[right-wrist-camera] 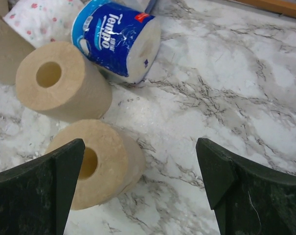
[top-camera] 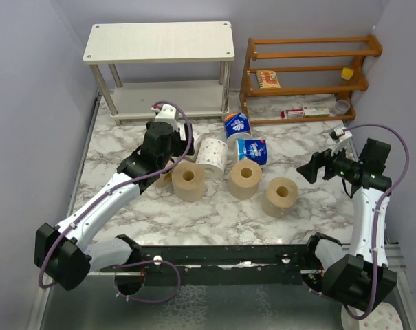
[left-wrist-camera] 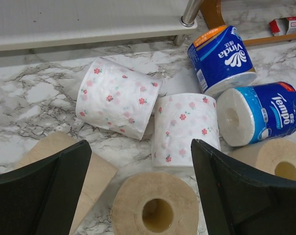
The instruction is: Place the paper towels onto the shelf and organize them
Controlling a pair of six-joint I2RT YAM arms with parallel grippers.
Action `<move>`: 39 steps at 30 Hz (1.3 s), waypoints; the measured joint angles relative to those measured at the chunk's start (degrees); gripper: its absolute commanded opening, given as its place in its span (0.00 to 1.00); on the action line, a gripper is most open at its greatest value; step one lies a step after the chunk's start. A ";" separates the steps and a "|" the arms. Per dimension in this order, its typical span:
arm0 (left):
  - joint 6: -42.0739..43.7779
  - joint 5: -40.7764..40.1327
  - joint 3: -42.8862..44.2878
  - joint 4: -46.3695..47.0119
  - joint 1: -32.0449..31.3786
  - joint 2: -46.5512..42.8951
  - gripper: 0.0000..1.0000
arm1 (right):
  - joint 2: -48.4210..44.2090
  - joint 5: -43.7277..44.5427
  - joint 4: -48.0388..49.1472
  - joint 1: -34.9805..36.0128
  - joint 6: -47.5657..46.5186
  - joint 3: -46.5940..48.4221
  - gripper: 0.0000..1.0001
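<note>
The shelf (top-camera: pixel 159 41) stands at the back left with both boards bare; its lower board (left-wrist-camera: pixel 84 22) shows in the left wrist view. The paper towels lie grouped mid-table: tan rolls (top-camera: pixel 188 181) (top-camera: pixel 245 179) (top-camera: pixel 280 196), two pink-dotted white ones (top-camera: pixel 212 155), and blue-wrapped ones (top-camera: pixel 236 126) (top-camera: pixel 252 151). My left gripper (left-wrist-camera: pixel 140 143) hangs open above a tan roll (left-wrist-camera: pixel 155 208), with two dotted rolls (left-wrist-camera: pixel 116 98) (left-wrist-camera: pixel 184 127) beyond it. My right gripper (right-wrist-camera: pixel 139 142) is open and holds nothing, just right of a tan roll (right-wrist-camera: pixel 103 156).
An orange-brown wooden rack (top-camera: pixel 307 69) holding small boxes stands at the back right. Grey walls close in the left, back and right sides. A fourth tan roll (left-wrist-camera: pixel 101 176) lies on its side under my left finger.
</note>
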 measured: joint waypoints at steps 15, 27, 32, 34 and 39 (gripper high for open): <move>-2.38 -10.54 -1.73 0.15 -0.02 -7.28 0.91 | 21.64 -5.05 -17.92 10.36 -10.97 24.83 0.88; 2.14 -24.35 -15.89 13.55 1.11 -32.04 0.89 | 30.86 10.23 -11.15 33.22 -1.79 20.96 0.82; 5.75 -20.81 -17.66 19.08 1.60 -35.43 0.89 | 33.92 11.41 -7.43 34.73 0.17 20.94 0.75; 6.51 -18.82 -17.49 20.02 1.64 -34.45 0.89 | 34.62 11.45 -5.97 35.30 0.85 20.94 0.70; 6.93 -14.47 -17.03 19.78 1.64 -30.27 0.89 | 36.37 11.43 -3.19 36.74 2.29 20.94 0.64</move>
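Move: The middle brown roll, standing, lies about 18 cm left of the right hand, 1 cm ahead and some 14 cm below. Beyond that roll, the blue Tempo pack is 9 cm farther out and 3 cm to its right; the right brown roll is 6 cm nearer and 12 cm to its right. From the left hand, the middle brown roll is about 21 cm right, 8 cm back and 14 cm below. Right hand hops, then swings about 15 cm left, down to the middle roll, fingers part-closing; left retreats left-up. ##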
